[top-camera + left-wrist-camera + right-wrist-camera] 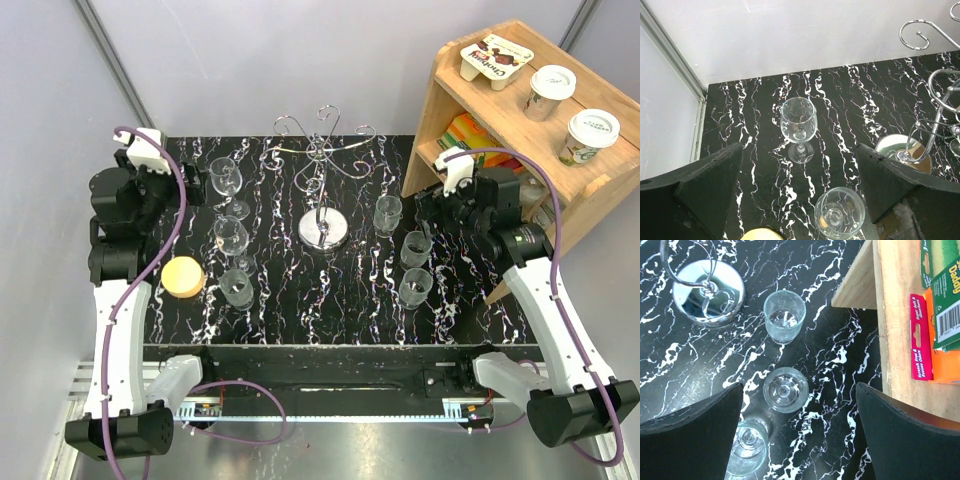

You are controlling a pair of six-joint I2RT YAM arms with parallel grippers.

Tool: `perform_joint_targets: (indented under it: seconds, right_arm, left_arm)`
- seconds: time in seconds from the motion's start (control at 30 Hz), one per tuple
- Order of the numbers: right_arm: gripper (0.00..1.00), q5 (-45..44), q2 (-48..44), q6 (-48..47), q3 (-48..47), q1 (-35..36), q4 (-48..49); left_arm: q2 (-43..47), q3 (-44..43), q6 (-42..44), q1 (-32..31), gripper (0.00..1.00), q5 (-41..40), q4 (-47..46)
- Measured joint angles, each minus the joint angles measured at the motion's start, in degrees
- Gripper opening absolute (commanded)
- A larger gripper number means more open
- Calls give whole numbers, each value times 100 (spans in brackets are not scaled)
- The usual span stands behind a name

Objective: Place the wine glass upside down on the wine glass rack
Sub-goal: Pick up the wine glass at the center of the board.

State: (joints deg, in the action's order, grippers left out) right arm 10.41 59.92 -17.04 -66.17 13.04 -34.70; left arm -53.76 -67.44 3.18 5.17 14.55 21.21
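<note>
Two stemmed wine glasses and a short stemless glass stand upright in a row on the left of the black marbled table: the far one (225, 178) (798, 120), the middle one (231, 235) (839, 212) and the near one (237, 287). The chrome wine glass rack (323, 228) stands mid-table with nothing on its curled arms (325, 130) (920, 35); its disc base (900, 147) (707, 292) shows in both wrist views. My left gripper (198, 182) (800, 187) hovers open above the left glasses, holding nothing. My right gripper (425, 207) (800, 432) hangs open and unloaded over the right side.
Three shorter clear glasses (387, 212) (414, 248) (415, 287) stand right of the rack, also seen as a ribbed glass (784, 315) and two others (785, 389) (747, 447). A yellow disc (183, 276) lies near left. A wooden shelf (500, 110) (895, 315) with cups and sponge packs (940, 300) stands at right.
</note>
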Motion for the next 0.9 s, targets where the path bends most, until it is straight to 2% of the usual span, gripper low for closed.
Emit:
perform_joint_targets:
  seconds: [0.13, 0.37, 0.6, 0.9]
  right_arm:
    - [99, -243, 98, -103, -57, 7, -109]
    - [94, -544, 664, -109, -15, 11, -251]
    - [76, -785, 789, -72, 299, 15, -286]
    - [70, -809, 1294, -129, 691, 15, -232]
  left_arm:
    - [-7, -85, 116, 0, 99, -15, 223]
    - [-177, -114, 313, 0, 99, -2, 573]
    - [-210, -114, 426, 0, 99, 68, 654]
    - [-210, -114, 501, 0, 99, 151, 654]
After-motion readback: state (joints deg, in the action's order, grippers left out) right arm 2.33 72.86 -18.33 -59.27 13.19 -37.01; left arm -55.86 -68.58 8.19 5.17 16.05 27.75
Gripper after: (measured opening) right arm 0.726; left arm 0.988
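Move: The middle wine glass of the three on the right stands almost straight below the right hand, about 1 cm ahead and 18 cm down. The near glass is roughly 9 cm back of the hand and 1 cm left; the far one is about 9 cm ahead and 6 cm left. The rack's round foot lies some 5 cm ahead and 20 cm left, 22 cm down. From the left hand that middle glass is about level ahead, 46 cm right and 27 cm down. The middle wine glass on the right is what the right hand drops towards: about 12.5 cm down, drifting a little right, ending near rim height. Its wrist tips about 20 degrees further down, left side dipping, while the fingers narrow from wide open to roughly three quarters. The empty left hand sinks some 3 cm, tipping slightly down. ##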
